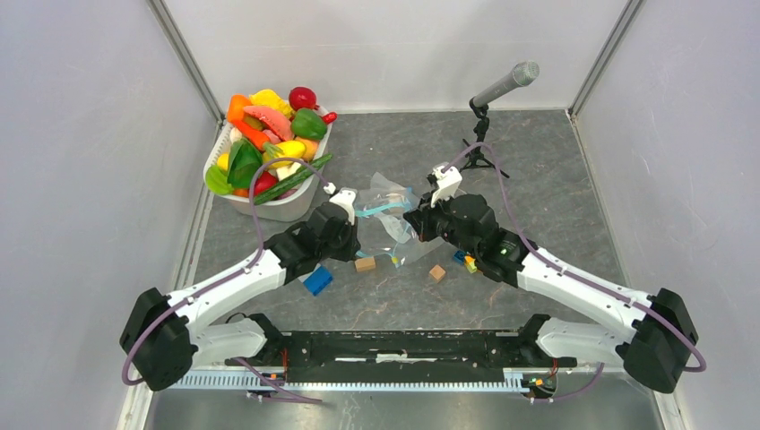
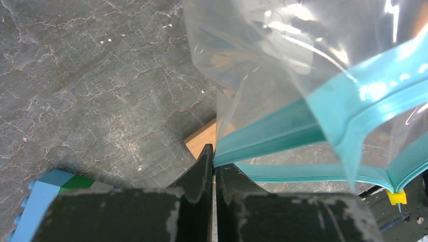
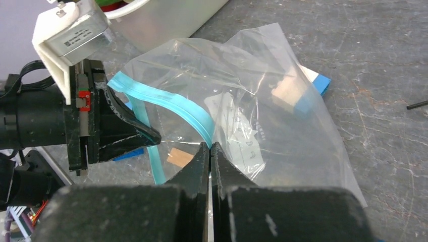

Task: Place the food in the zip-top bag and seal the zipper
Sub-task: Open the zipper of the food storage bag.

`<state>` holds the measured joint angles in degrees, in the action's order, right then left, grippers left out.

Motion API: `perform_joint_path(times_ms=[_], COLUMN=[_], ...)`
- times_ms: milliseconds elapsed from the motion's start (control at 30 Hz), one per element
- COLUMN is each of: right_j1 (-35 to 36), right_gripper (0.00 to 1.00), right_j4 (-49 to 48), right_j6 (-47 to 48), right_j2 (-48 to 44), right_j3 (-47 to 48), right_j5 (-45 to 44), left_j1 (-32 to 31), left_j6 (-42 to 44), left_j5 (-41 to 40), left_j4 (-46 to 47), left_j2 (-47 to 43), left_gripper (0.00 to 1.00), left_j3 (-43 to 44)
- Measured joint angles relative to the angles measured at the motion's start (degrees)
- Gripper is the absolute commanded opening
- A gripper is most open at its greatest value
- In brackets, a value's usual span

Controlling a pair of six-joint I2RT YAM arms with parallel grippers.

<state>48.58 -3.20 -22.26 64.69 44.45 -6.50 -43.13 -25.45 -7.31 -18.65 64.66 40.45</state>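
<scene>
The clear zip-top bag (image 1: pixel 392 215) hangs above the table middle between both grippers, its mouth spread. Its light-blue zipper (image 2: pixel 298 128) shows as two separated strips, so the mouth is open. My left gripper (image 2: pixel 214 156) is shut on one zipper strip at the bag's left corner. My right gripper (image 3: pixel 209 146) is shut on the other strip (image 3: pixel 194 116), with the left gripper (image 3: pixel 121 128) facing it. The food (image 1: pixel 269 143), glossy red, orange, yellow and green toys, is piled in a white tub (image 1: pixel 291 204) at the back left. I see no food inside the bag.
A microphone on a small tripod (image 1: pixel 488 107) stands at the back right. Tan wooden cubes (image 1: pixel 365 264) (image 1: pixel 436 272) and blue building blocks (image 1: pixel 317 280) (image 1: pixel 464 260) lie under and around the bag. Grey walls close in both sides.
</scene>
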Motion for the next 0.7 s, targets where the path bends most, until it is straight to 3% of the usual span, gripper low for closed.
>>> perform_joint_path(times_ms=[67,133,367,567,600,700], right_j1=[0.0,0.0,0.1,0.1,0.1,0.1], right_gripper=[0.00,0.00,0.00,0.00,0.00,0.00], right_j4=[0.3,1.0,2.4,2.5,2.7,3.2], right_j6=[0.0,0.0,0.3,0.2,0.2,0.2], right_j2=[-0.8,-1.1,-3.2,-2.5,-2.0,0.1], right_j3=[-0.4,-0.4,-0.4,-0.3,-0.1,0.8], right_j5=[-0.9,-3.2,-7.6,-10.4,-11.1,-12.8], left_j1=[0.0,0.0,0.0,0.0,0.0,0.0], left_j6=[0.0,0.0,0.1,0.5,0.8,1.9], left_j5=[0.0,-0.1,3.2,9.9,11.0,13.1], left_j4=[-0.6,-1.1,0.3,2.7,2.7,2.0], left_j2=[0.2,0.2,1.7,2.6,1.8,-2.1], left_gripper=[0.14,0.41,0.53,0.76,0.89,0.94], left_j3=[0.5,1.3,5.7,9.2,9.2,9.2])
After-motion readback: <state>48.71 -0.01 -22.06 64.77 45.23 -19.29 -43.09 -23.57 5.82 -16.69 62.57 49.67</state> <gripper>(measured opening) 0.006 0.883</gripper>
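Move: Between my hands the bag's zipper stands pulled apart, its middle about 5 cm ahead of my left hand, 6 cm to its right and 3 cm above; a wooden block lies 1 cm ahead, 2 cm right and 9 cm below, the blue brick stack 11 cm left and 2 cm back. From my right hand the zipper's middle is roughly 3 cm ahead, 8 cm left, 7 cm lower, and the cream-and-blue brick 15 cm ahead, 4 cm left, 19 cm down. I spread my left fingers wide and let go of the bag's edge, then lift that hand about 9 cm while carrying it some 5 cm to the right, rolling its left side down and turning it slightly clockwise. My right hand keeps its pinch on the teal zipper lip, easing about 3 cm right and a little forward as it turns some 10 degrees clockwise. ##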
